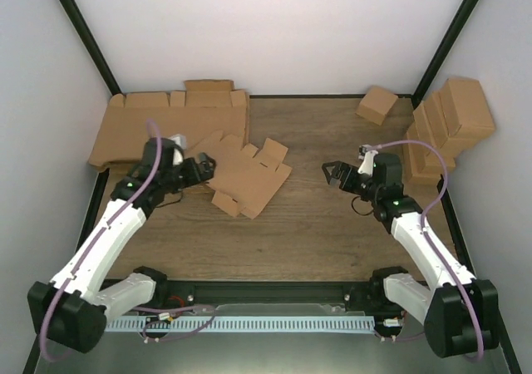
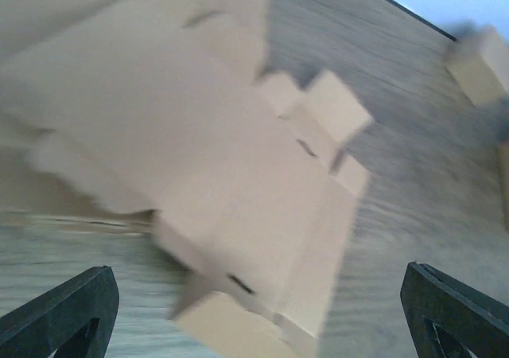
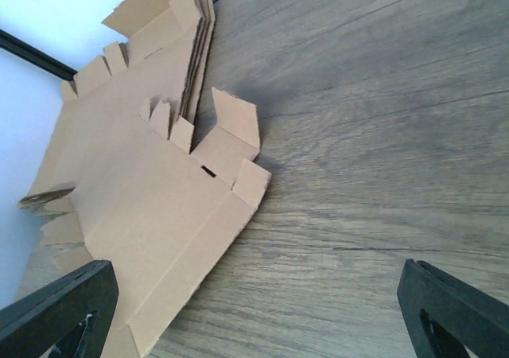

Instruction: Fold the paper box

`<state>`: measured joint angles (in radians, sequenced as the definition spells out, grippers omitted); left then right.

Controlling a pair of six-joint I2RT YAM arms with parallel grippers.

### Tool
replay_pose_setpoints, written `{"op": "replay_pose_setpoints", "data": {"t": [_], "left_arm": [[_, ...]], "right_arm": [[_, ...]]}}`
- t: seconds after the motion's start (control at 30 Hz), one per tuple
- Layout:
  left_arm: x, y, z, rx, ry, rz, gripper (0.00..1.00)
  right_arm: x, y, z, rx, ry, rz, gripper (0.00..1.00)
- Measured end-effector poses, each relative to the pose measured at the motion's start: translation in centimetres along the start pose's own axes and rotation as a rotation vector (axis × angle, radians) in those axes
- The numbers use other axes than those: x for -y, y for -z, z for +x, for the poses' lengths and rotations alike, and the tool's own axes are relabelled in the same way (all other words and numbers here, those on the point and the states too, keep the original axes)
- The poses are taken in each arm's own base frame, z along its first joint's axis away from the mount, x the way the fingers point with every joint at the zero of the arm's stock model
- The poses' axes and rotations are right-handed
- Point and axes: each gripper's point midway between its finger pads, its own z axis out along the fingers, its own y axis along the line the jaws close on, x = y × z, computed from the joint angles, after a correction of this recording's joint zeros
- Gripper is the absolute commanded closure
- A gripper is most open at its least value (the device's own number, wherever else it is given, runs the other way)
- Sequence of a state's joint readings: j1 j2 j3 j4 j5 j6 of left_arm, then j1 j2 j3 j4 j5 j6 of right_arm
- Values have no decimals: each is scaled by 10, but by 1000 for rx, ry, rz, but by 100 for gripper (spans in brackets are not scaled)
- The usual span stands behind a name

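The paper box (image 1: 248,176) is a flat brown die-cut piece with flaps and crease lines. It lies on the wooden table left of centre, its far left corner against the stack of larger sheets. My left gripper (image 1: 205,168) is open at the piece's left edge. In the blurred left wrist view the piece (image 2: 238,191) fills the space ahead of the wide-apart fingers (image 2: 67,314). My right gripper (image 1: 335,173) is open and empty, well right of the piece. In the right wrist view the piece (image 3: 151,215) lies ahead to the left, its near flap edge between the fingers (image 3: 457,310).
A stack of much larger notched cardboard sheets (image 1: 162,125) lies at the back left, also in the right wrist view (image 3: 163,24). A small cube-like carton (image 1: 376,104) sits at the back right. Several folded cartons (image 1: 449,125) are piled against the right wall.
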<state>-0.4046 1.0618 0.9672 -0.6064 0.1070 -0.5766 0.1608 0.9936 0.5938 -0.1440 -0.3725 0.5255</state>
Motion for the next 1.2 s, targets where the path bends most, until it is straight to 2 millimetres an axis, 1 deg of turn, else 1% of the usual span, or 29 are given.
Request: {"op": "replay_pose_setpoints", "data": {"t": [0.07,0.13,0.17,0.23,0.3,0.33,0.37,0.47,0.57,0.67,0.7,0.77,0.83,0.93,0.97,1.0,1.07,1.13,1.17,1.2], "left_arm": [[-39,-3,-5,11,82,-56,0],[-70,-7,-7,14,158,-90,0],[-81,-10,-7,11,184,-98,0],[-96,-17,-5,0,230,-95,0],[-106,-23,-4,-8,266,-82,2],[-110,-27,-5,-8,286,-68,5],[-114,-30,-6,-7,305,-60,7],[-129,-42,-10,-2,365,-43,17],[-136,-55,-11,-12,411,-26,22],[-138,-69,-12,-26,438,3,23],[-138,-72,-12,-31,450,12,25],[-139,-80,-12,-40,476,29,26],[-139,-86,-10,-49,497,43,29],[-140,-92,-4,-63,529,62,38],[-141,-94,-1,-69,540,67,42],[-141,-96,3,-78,552,72,47],[-141,-99,9,-91,569,79,61],[-141,-100,13,-103,580,86,78],[-139,-101,14,-110,580,92,85],[-139,-101,15,-112,584,94,90]], "right_arm": [[-4,-3,0,-9,-13,-28,2],[-7,-10,4,-41,-34,-57,4],[-8,-14,6,-59,-41,-68,4],[-11,-24,14,-102,-59,-88,4],[-16,-33,22,-146,-71,-101,4],[-18,-35,22,-152,-74,-108,4],[-22,-40,29,-179,-78,-114,4],[-34,-48,38,-208,-75,-137,4],[-54,-53,46,-217,-23,-169,1],[-78,-55,42,-170,68,-215,0],[-86,-55,36,-136,105,-234,0],[-96,-52,22,-63,158,-258,0],[-108,-48,2,35,217,-292,0],[-127,-42,-21,157,296,-364,0],[-137,-39,-28,206,331,-405,0],[-141,-38,-31,229,349,-427,0],[-151,-41,-32,264,394,-473,0],[-157,-49,-25,261,438,-510,0],[-161,-54,-18,251,465,-529,0],[-166,-60,-11,234,497,-548,0]]}}
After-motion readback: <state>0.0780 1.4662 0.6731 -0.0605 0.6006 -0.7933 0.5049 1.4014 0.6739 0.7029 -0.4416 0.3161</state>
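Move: The left flap of the paper box, still a flat sheet, lies about 6 cm ahead of the left hand, 7 cm to its left and 15 cm below. The near flap is some 2 cm ahead, 4 cm to the right and 20 cm down; the middle of the sheet stack is about 27 cm ahead and 11 cm to the left. For the right hand, the box sheet's middle is roughly 27 cm left, 9 cm ahead and 15 cm lower, its far-right flap 16 cm ahead and 17 cm left. The box sheet's left flap gets the left fingers closing round it: that hand swings left, then sinks some 14 cm in all while reaching forward, its left side rolling down and its fingertips tipping lower. Meanwhile the right hand, wide open and clear of the sheet, sweeps about 16 cm left towards it, dipping slightly before rising, tilting up some 35 degrees and turning counter-clockwise. ##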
